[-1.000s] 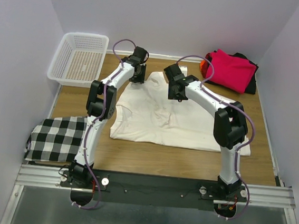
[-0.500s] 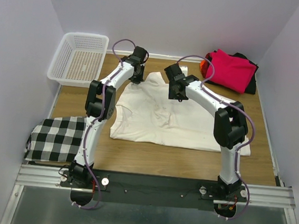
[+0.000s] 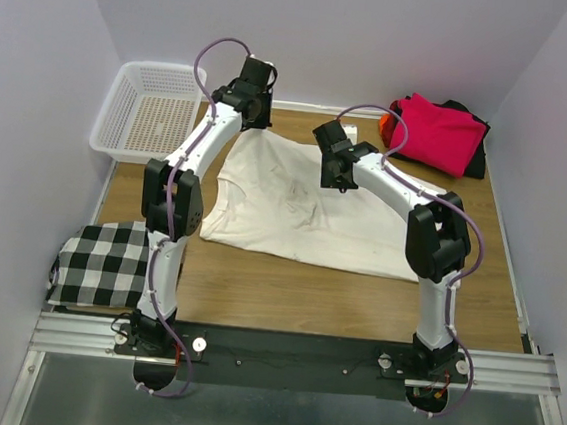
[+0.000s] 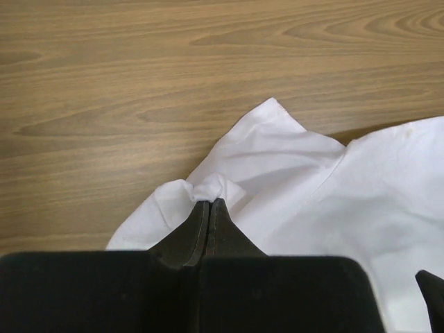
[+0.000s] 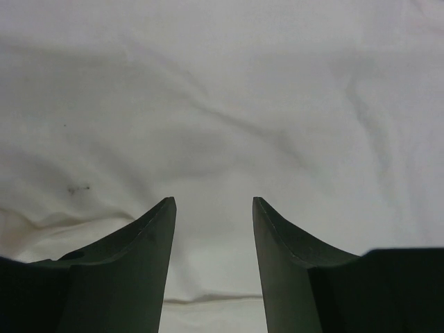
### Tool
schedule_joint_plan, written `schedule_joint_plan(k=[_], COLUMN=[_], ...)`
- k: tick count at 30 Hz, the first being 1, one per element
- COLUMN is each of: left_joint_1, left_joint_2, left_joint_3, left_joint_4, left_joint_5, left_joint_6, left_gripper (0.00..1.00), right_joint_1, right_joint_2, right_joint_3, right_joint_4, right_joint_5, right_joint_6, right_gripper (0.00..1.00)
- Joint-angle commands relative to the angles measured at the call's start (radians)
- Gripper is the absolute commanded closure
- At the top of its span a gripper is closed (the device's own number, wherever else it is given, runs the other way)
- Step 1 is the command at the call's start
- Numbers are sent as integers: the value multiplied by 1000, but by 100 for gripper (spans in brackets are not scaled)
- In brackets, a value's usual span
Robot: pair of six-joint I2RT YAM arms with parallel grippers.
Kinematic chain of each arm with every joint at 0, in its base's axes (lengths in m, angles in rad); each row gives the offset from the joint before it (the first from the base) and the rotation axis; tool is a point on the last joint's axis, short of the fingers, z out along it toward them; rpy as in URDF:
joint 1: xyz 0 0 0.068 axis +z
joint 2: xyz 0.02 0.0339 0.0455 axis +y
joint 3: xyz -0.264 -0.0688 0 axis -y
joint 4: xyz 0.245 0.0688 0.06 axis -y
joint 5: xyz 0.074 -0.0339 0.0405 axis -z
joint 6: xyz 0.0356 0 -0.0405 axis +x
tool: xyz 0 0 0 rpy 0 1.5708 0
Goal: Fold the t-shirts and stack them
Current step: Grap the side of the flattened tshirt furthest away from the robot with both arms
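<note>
A large cream t-shirt (image 3: 304, 209) lies spread on the wooden table, crumpled near its middle. My left gripper (image 3: 246, 124) is at the shirt's far left corner, shut on a small pinch of the cream fabric (image 4: 208, 186); the jaws meet at the tip (image 4: 209, 201). My right gripper (image 3: 337, 181) hovers open over the far middle of the shirt, with only cream cloth (image 5: 222, 104) showing between its fingers (image 5: 214, 201). At the far right a folded magenta-red t-shirt (image 3: 437, 132) lies on top of a black one (image 3: 480, 156), with an orange one (image 3: 385, 130) peeking out on the left.
A white mesh basket (image 3: 153, 110) stands at the far left corner. A black-and-white checked cloth (image 3: 108, 261) lies at the near left edge. Bare wood (image 4: 139, 83) lies beyond the held corner. Pale walls close in on three sides.
My left gripper shut on the shirt's far left corner and then rose straight up, lifting the corner off the table. The right gripper barely moved.
</note>
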Motion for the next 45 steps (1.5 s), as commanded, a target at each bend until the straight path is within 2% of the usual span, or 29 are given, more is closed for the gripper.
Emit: schedule_joint_plan(k=[1,7,14,23,29,37,45], left_joint_1=[-1,-8,-10,-31,-41,-42,-42], left_joint_2=[-103,-194,-255,-284,-266,-251,-234], left_joint_3=[-91,-303,-466,-602,-612,-601,-572], left_joint_4=[25,42,62,86,98,103,92], left_joint_5=[16,-32,-45,-16,-10,1,-2], left_joint_6=[11,20,8,-7,-15,-12,-4], left_gripper=[100,100,100,100,100,100,100], right_joint_1=[-6,-40,-222,-397,-492,-571,-597], right_joint_2=[-36,-65,-87,15,119,211,220], right_joint_3=[-1,-24,-46,20,92,201,139], right_joint_4=[3,3,3,3,3,3,1], right_joint_5=[24,47,32,-2,-77,-79,-169], right_joint_6=[-8,-7,21,10,35,38,47], right_gripper=[43,43,43,41,40,40,40])
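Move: My left hand, fingers shut on the t-shirt's far-left edge, is high; the spot where I bring it down is about 12 cm back and 13 below, with the bunched cloth 13 cm back and 13 to the right; the basket is 34 cm left, 6 farther out. From my open right hand, the shirt's far-right corner lies some 29 cm right, 8 ahead and 6 lower; the pink shirt pile is 27 cm right, 19 ahead. I keep the pinch with my left hand and, after a tiny lift, swing the far-left edge back towards me and down over the shirt, about 12 cm back and 9 lower. My right hand, fingers open, sweeps some 26 cm right and a little forward to the far-right corner beside the pink pile, turning about 30 degrees clockwise, rising slightly and then sinking close over the corner. ##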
